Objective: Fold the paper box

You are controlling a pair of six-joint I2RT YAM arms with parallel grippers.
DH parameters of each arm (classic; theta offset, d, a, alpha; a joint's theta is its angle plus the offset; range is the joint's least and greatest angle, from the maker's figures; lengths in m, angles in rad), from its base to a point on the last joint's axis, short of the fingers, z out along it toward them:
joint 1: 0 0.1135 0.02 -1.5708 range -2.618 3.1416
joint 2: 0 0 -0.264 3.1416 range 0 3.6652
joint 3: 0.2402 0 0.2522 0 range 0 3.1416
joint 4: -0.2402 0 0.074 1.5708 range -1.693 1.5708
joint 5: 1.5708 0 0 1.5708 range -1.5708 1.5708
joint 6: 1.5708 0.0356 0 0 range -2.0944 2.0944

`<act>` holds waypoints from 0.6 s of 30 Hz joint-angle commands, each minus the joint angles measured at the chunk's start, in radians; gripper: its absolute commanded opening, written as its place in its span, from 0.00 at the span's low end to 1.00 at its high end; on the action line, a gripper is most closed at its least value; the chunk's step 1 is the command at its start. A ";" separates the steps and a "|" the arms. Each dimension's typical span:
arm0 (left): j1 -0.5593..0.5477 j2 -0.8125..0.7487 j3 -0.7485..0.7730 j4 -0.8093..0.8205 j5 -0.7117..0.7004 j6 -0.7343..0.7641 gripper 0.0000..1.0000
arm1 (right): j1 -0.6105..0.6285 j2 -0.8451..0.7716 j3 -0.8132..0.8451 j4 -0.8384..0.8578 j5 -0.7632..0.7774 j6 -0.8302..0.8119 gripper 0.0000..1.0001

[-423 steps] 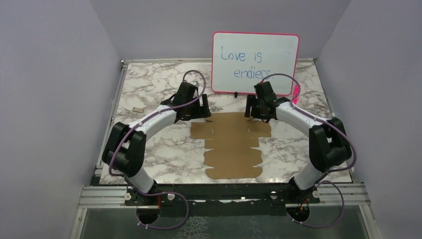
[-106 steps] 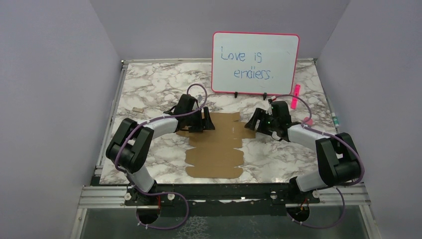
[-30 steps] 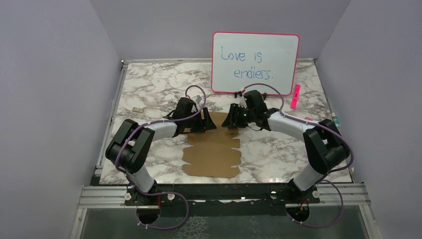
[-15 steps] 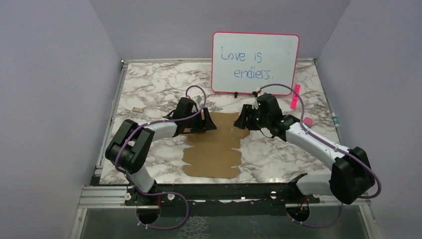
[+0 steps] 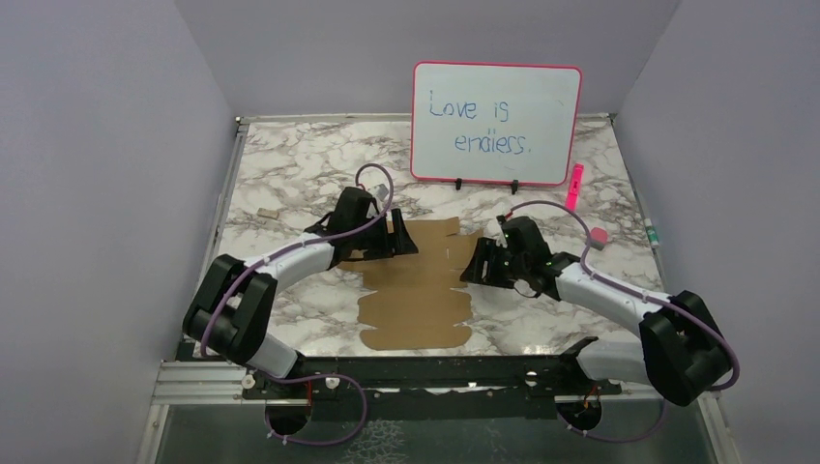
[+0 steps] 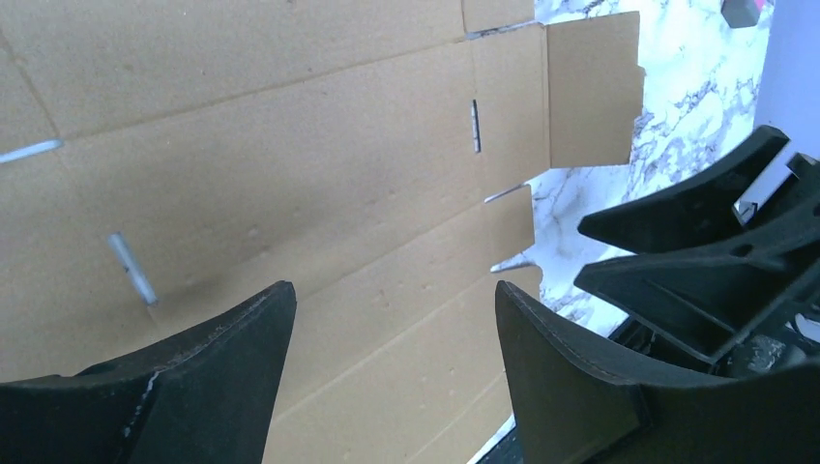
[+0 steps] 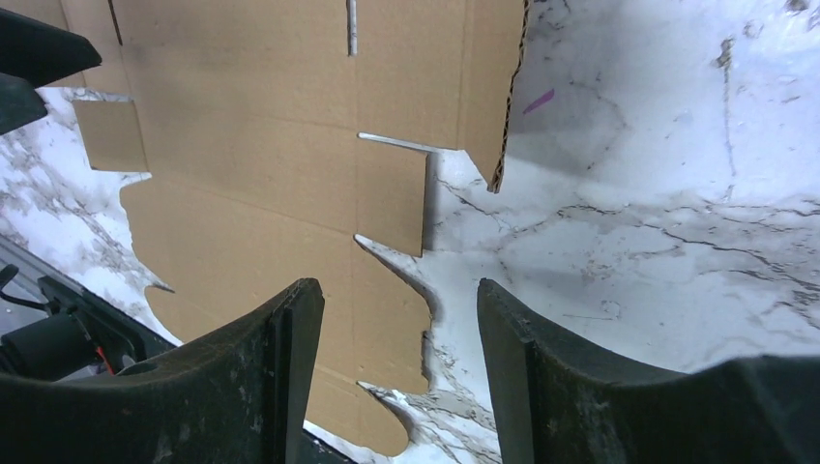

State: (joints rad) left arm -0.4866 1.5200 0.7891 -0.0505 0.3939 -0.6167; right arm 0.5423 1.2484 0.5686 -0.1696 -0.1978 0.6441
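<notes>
The paper box (image 5: 416,295) is a flat brown die-cut sheet with flaps and slits, lying on the marble table between the two arms. My left gripper (image 5: 391,238) hovers at the sheet's far left corner. In the left wrist view it (image 6: 392,290) stands open over the cardboard (image 6: 290,145) with nothing between its fingers. My right gripper (image 5: 477,267) is at the sheet's right edge. In the right wrist view it (image 7: 396,285) is open, straddling the notched edge of the sheet (image 7: 251,145) and bare table, gripping nothing.
A whiteboard (image 5: 496,123) with writing stands at the back. A pink marker (image 5: 575,184) and a small pink block (image 5: 597,235) lie at the right, a tiny cardboard scrap (image 5: 263,213) at the left. Grey walls close in both sides.
The right gripper has left the sheet's far edge, moved nearer along its right side and closed slightly. The left arm's elbow has dropped toward the front; its gripper has moved a little nearer.
</notes>
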 commanded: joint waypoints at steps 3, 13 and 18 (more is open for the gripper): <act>-0.005 -0.089 -0.094 -0.019 0.011 -0.004 0.77 | 0.006 0.026 -0.054 0.174 -0.059 0.063 0.65; -0.019 -0.109 -0.179 0.021 0.025 -0.026 0.77 | 0.006 0.095 -0.097 0.299 -0.090 0.097 0.65; -0.025 -0.101 -0.190 0.035 0.025 -0.031 0.77 | 0.005 0.127 -0.104 0.342 -0.109 0.106 0.65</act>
State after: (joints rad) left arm -0.5014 1.4265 0.6147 -0.0410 0.3996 -0.6361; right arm 0.5423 1.3483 0.4812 0.0959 -0.2707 0.7338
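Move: The left hand hangs over the box blank's main panel. The small left tab lies about 6 cm back, 7 cm to its left and 5 cm below, with the left side flap some 11 cm left and 1 cm back and the wide near panel 12 cm back and 2 cm right. From the right hand, the small right tab is roughly 4 cm left, 1 cm ahead and 3 cm below; the right side flap is 5 cm ahead, 2 cm left. Back towards its base by about 5 cm, after a slight lift, the left hand sweeps over the main panel, sinking some 3 cm and edging left towards the small left tab, then stops. The right hand eases left and down about 2 cm each towards the small right tab, its wrist rolling slightly, left side up. Both grippers stay open; no touch can be made out. ##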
